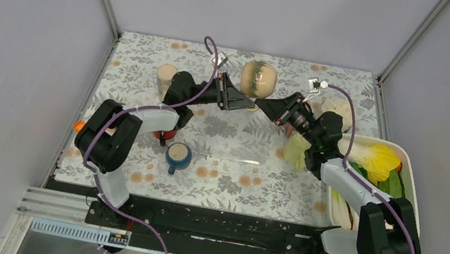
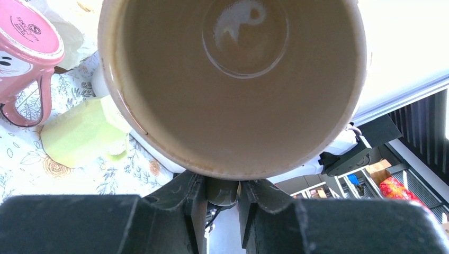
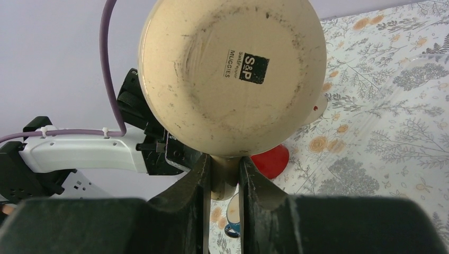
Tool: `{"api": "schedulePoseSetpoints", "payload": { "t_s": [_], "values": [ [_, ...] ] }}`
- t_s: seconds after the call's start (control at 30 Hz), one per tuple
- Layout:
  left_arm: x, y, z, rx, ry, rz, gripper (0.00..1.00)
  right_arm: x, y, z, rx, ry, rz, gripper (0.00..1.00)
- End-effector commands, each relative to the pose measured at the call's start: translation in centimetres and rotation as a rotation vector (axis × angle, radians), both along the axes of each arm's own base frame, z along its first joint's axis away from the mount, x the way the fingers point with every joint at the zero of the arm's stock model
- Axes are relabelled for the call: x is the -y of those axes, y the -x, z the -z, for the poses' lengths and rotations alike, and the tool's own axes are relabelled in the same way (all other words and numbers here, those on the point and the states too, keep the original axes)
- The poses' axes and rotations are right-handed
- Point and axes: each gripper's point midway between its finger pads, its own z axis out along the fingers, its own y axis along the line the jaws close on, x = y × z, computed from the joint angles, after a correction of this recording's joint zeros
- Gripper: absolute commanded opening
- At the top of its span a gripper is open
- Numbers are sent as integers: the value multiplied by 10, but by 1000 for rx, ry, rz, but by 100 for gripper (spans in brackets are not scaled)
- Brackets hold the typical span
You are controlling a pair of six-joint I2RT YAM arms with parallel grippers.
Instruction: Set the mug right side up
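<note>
The beige mug (image 1: 258, 79) hangs in the air over the back middle of the table, lying on its side. Its mouth faces the left arm, so the left wrist view looks into the mug's hollow (image 2: 233, 90). The right wrist view shows the mug's stamped base (image 3: 233, 74). My left gripper (image 1: 244, 102) is shut on the mug's handle (image 2: 221, 193), which sits under the rim. My right gripper (image 1: 268, 105) is shut on the same handle (image 3: 225, 182) from the base side. Both grippers meet below the mug.
A blue cup (image 1: 178, 155) stands upright at the front middle, with a red object (image 1: 165, 134) beside it. A beige cup (image 1: 166, 78) is at the back left. A pink mug (image 2: 26, 47) and a green plush vegetable (image 1: 295, 150) lie right. A white basket (image 1: 409, 173) holds vegetables.
</note>
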Motion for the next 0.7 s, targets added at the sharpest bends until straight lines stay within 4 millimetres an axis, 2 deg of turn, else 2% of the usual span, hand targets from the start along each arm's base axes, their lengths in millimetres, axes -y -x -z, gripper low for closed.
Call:
{"api": "schedulePoseSetpoints", "payload": {
  "t_s": [0.0, 0.1, 0.17, 0.33, 0.43, 0.67],
  "values": [
    [-28, -15, -59, 83, 143, -134, 0, -2, 10, -37, 184, -29, -23, 2],
    [-29, -10, -66, 105, 167, -118, 0, -1, 11, -42, 187, -38, -21, 29],
    [-30, -9, -66, 110, 165, -116, 0, 0, 12, -45, 190, -45, -15, 43],
    [-29, -10, -57, 106, 129, -129, 0, 2, 13, -56, 212, -53, -16, 67],
    [-31, -12, -53, 111, 108, -143, 0, 5, 12, -60, 219, -44, -14, 73],
    [-41, -29, -39, 136, 3, -212, 0, 16, 12, -54, 248, 93, -16, 77]
  ]
}}
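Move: Both hands already pinch the tan mug's handle, with the body about 7 cm ahead of each hand point and slightly above it, its mouth facing left. From the left hand, roughly 13 cm lower, the pink mug stands some 8 cm ahead and 12 cm right, the yellow-green mug 1 cm back and 15 cm right. The red mug is about 23 cm left and 1 cm back, the blue one 17 cm left and 8 cm back. The right hand opens wide and lets go of the handle, then lifts about 3 cm straight up, its fingertips tipping up slightly and clearing the mug. The left hand keeps its pinch and, once the right fingers are opening, carries the mug forward and to the left, about 4 cm in all and sinking a little at the end, while its wrist swings some 10 degrees counter-clockwise and tips down. ##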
